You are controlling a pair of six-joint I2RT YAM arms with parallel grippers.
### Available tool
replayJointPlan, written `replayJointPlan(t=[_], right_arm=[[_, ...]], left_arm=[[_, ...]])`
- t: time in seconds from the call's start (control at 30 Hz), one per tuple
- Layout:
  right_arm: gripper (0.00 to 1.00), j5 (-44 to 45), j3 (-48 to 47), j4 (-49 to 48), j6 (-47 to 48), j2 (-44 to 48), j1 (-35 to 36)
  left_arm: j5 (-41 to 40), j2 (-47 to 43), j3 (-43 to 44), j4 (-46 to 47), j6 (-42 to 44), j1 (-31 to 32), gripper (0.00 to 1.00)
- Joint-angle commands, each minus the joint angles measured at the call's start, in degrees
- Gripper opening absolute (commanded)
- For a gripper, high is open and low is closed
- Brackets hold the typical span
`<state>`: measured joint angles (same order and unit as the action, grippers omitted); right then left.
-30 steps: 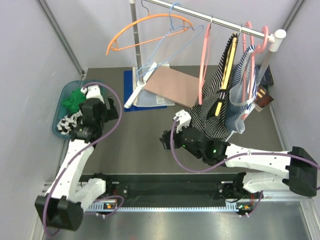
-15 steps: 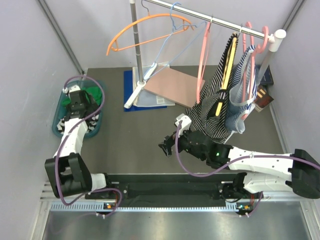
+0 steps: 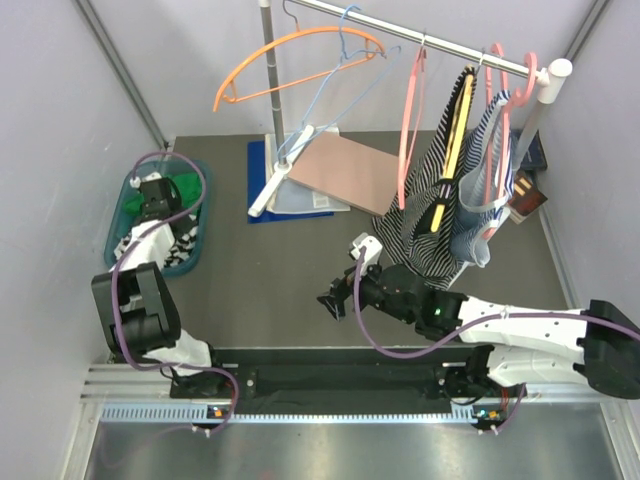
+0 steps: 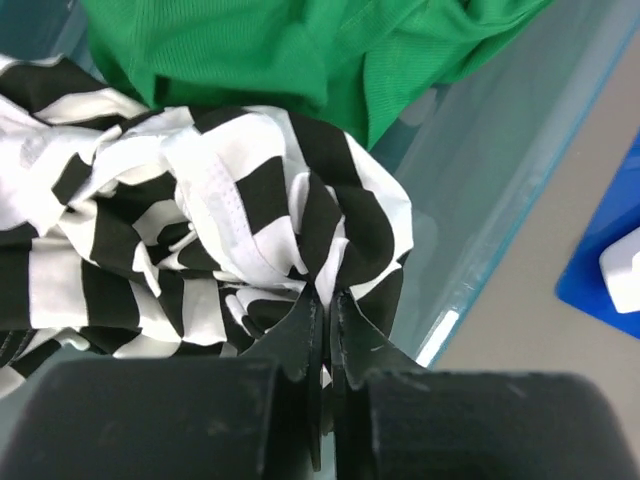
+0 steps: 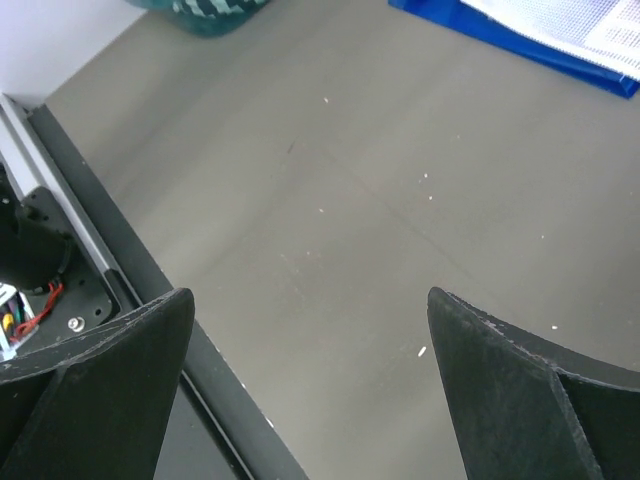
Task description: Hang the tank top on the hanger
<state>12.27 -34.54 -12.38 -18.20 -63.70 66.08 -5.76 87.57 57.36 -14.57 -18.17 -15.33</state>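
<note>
The tank top (image 4: 200, 220), with wide black-and-white stripes, lies crumpled in a teal bin (image 3: 196, 232) at the left; part of it shows beside the arm (image 3: 178, 250). My left gripper (image 4: 325, 292) reaches down into the bin (image 3: 158, 215) and is shut on a fold of the tank top's cloth. The salmon-pink hanger (image 3: 408, 130) hangs bare from the rail (image 3: 440, 45) at the back. My right gripper (image 5: 310, 295) hovers open over bare grey tabletop near the middle (image 3: 335, 295), holding nothing.
A green cloth (image 4: 300, 50) lies in the bin behind the tank top. On the rail hang an orange hanger (image 3: 300, 45), a light-blue wire hanger (image 3: 335, 95) and a dark narrow-striped garment on a yellow hanger (image 3: 440, 195). A brown board (image 3: 345, 170) rests on the rack's base.
My left arm has swung back over the bin and reached down into it, and its jaws have gone from wide open to shut on the tank top. The right arm shifted only slightly.
</note>
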Motion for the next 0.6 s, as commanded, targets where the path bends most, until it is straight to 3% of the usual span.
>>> replayJointPlan(t=[0.0, 0.17, 0.27, 0.43, 0.57], right_arm=[[1.00, 0.03, -0.17, -0.72, -0.26, 2.97, -0.52], [1.00, 1.00, -0.96, 0.95, 0.00, 3.23, -0.52], [1.00, 1.70, -1.75, 2.10, 0.27, 2.79, -0.52], [1.00, 2.49, -2.28, 3.42, 0.27, 2.35, -0.52], [1.00, 5.03, -2.63, 5.26, -0.44, 2.97, -0.52]], left_arm=[[-0.30, -5.81, 2.76, 1.21, -0.63, -0.22, 0.00], [-0.31, -22.66, 1.79, 3.84, -1.77, -0.31, 0.00], [4.08, -29.45, 4.41, 4.11, -1.60, -0.14, 0.00], [13.82, -32.20, 14.87, -1.85, 0.59, -0.14, 0.00], [27.79, -31.85, 21.46, -6.34, 2.18, -0.05, 0.00]])
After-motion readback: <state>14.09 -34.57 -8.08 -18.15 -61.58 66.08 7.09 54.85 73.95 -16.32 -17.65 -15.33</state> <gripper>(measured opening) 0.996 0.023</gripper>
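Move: The left hand is down in the bin, already pinching the striped tank top; the cloth's bulk lies about 5 cm to its left, level with it fore and aft, and 2 cm lower. The green cloth lies some 8 cm straight ahead, also 2 cm lower; the orange hanger is roughly 14 cm ahead, 27 cm right and 38 cm up. From the right hand, the tank top is about 21 cm ahead, 45 cm left and 9 cm down. Still pinching the striped tank top, the left hand rises some 34 cm from the bin, fingers tilting up. ##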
